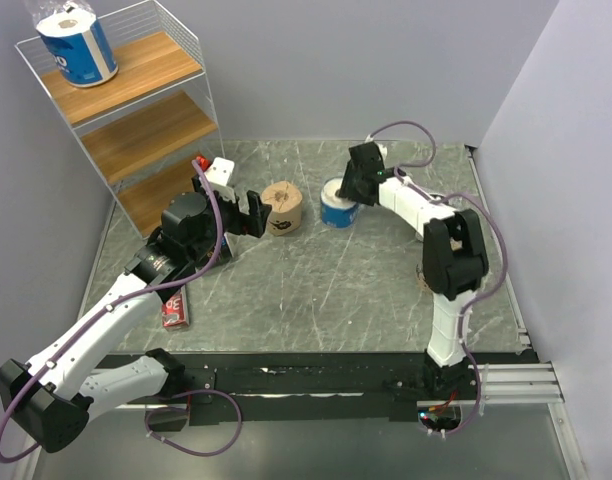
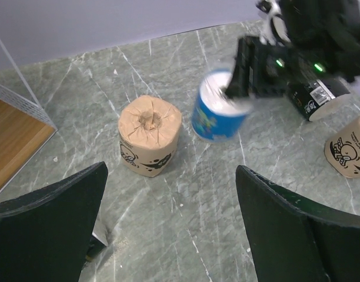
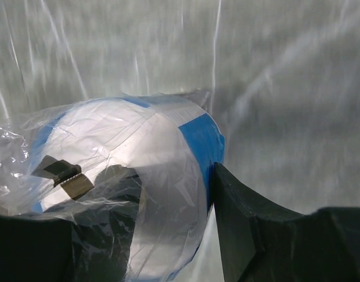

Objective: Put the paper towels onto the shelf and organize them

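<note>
My right gripper (image 1: 348, 195) (image 3: 168, 200) is shut on a blue-wrapped paper towel roll (image 1: 337, 208) (image 3: 139, 147), one finger (image 3: 245, 229) against its outer wall and the other inside the core. The left wrist view shows that roll (image 2: 218, 111) tilted and blurred. A tan roll (image 1: 282, 208) (image 2: 149, 135) stands upright on the table just ahead of my left gripper (image 1: 248, 214) (image 2: 171, 226), which is open and holds nothing. Another blue-wrapped roll (image 1: 76, 45) sits on the top board of the white wire shelf (image 1: 136, 120).
A black-wrapped roll (image 2: 318, 97) and a second tan roll (image 2: 350, 147) lie at the right, behind the right arm. A red box (image 1: 176, 312) rests under the left arm. The shelf's lowest board (image 2: 15, 141) is close on the left.
</note>
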{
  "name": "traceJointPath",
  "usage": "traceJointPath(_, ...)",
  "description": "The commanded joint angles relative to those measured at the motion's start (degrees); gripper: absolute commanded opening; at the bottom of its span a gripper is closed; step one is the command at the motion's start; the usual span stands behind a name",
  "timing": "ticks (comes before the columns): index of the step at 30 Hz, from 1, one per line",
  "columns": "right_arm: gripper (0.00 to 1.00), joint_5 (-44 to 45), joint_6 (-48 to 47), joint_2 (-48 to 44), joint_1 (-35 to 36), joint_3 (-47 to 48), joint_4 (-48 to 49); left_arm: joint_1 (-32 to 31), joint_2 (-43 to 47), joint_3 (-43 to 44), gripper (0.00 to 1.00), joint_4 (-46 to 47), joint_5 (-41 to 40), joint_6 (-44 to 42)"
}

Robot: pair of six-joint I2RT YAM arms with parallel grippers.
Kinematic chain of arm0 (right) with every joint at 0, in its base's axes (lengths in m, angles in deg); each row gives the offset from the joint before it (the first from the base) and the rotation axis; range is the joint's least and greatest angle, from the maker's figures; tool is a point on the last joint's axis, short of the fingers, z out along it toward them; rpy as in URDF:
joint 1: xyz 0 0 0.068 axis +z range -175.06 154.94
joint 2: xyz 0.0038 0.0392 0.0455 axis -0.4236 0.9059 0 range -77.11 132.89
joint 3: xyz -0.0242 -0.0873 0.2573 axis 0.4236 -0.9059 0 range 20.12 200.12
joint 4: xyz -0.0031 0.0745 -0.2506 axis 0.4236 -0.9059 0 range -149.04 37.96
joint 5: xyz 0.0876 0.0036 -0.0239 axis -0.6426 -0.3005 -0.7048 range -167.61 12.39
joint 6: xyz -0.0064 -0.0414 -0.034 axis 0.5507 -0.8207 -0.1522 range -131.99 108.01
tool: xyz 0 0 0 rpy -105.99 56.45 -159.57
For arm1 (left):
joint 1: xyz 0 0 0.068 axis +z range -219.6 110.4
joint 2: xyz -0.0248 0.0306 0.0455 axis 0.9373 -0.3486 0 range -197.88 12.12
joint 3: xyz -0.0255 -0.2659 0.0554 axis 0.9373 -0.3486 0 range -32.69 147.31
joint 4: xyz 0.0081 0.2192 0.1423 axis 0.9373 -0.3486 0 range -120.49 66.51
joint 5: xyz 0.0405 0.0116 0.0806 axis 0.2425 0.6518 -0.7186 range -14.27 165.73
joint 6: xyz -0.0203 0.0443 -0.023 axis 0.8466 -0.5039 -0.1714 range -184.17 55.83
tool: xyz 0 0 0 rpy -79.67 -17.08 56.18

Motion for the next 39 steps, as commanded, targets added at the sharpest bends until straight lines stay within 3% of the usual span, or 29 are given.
traceJointPath(1,0.43,0.2,-2.0,-14.1,4.2,-11.2,1.2,0.0,0.1,1.5,0.96,1.5,-1.9,-0.1)
traceJointPath(6,0.43,-2.8,-0.6,-26.4,10.5,-27.5,6.8,0.0,1.3,0.8,0.96,2.3,-2.0,-0.5)
traceJointPath(9,0.44,-4.8,0.6,-30.1,16.0,-32.5,9.5,-0.1,0.7,0.7,0.97,2.1,-1.3,-0.6)
traceJointPath(16,0.45,-4.6,1.5,-31.1,24.6,-34.0,10.7,-1.4,-1.8,1.0,0.97,1.0,-2.2,-1.3)
traceJointPath(19,0.52,-4.6,1.0,-31.9,25.6,-33.4,10.1,-2.6,-1.9,0.6,0.96,1.4,-3.0,-2.2)
traceJointPath(25,0.77,-3.2,-2.3,-37.6,25.5,-32.2,5.2,-7.9,-3.5,1.2,0.96,-1.2,-5.0,-5.7)
traceJointPath(31,0.94,-2.0,-5.1,-52.3,25.4,-41.3,4.5,-13.3,-10.0,6.5,0.96,-9.2,-2.4,-6.2)
traceJointPath(39,0.95,4.0,-4.1,-76.0,25.5,-49.9,-5.6,-23.0,-16.9,11.0,0.99,-13.9,-2.1,-4.5)
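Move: The right gripper already pinches the blue-wrapped paper towel roll on its right side, so the roll's middle lies about 3 cm left of it and 4 cm below. The open spot to take it to is some 24 cm back and 14 cm left. The kraft roll stands about 20 cm left and 2 cm back. A black-wrapped roll lies 25 cm right, 5 cm back. From the left hand, the blue-wrapped roll is about 18 cm ahead, 19 cm right and 25 cm down. Keep the right gripper's pinch and drag the blue-wrapped roll level over the table, about 23 cm back and 11 cm left, swinging the hand some 30 degrees counter-clockwise. Stop, open the fingers, rise about 11 cm, then draw off right and back. Meanwhile bring the open left gripper right, down and back over the roll. ##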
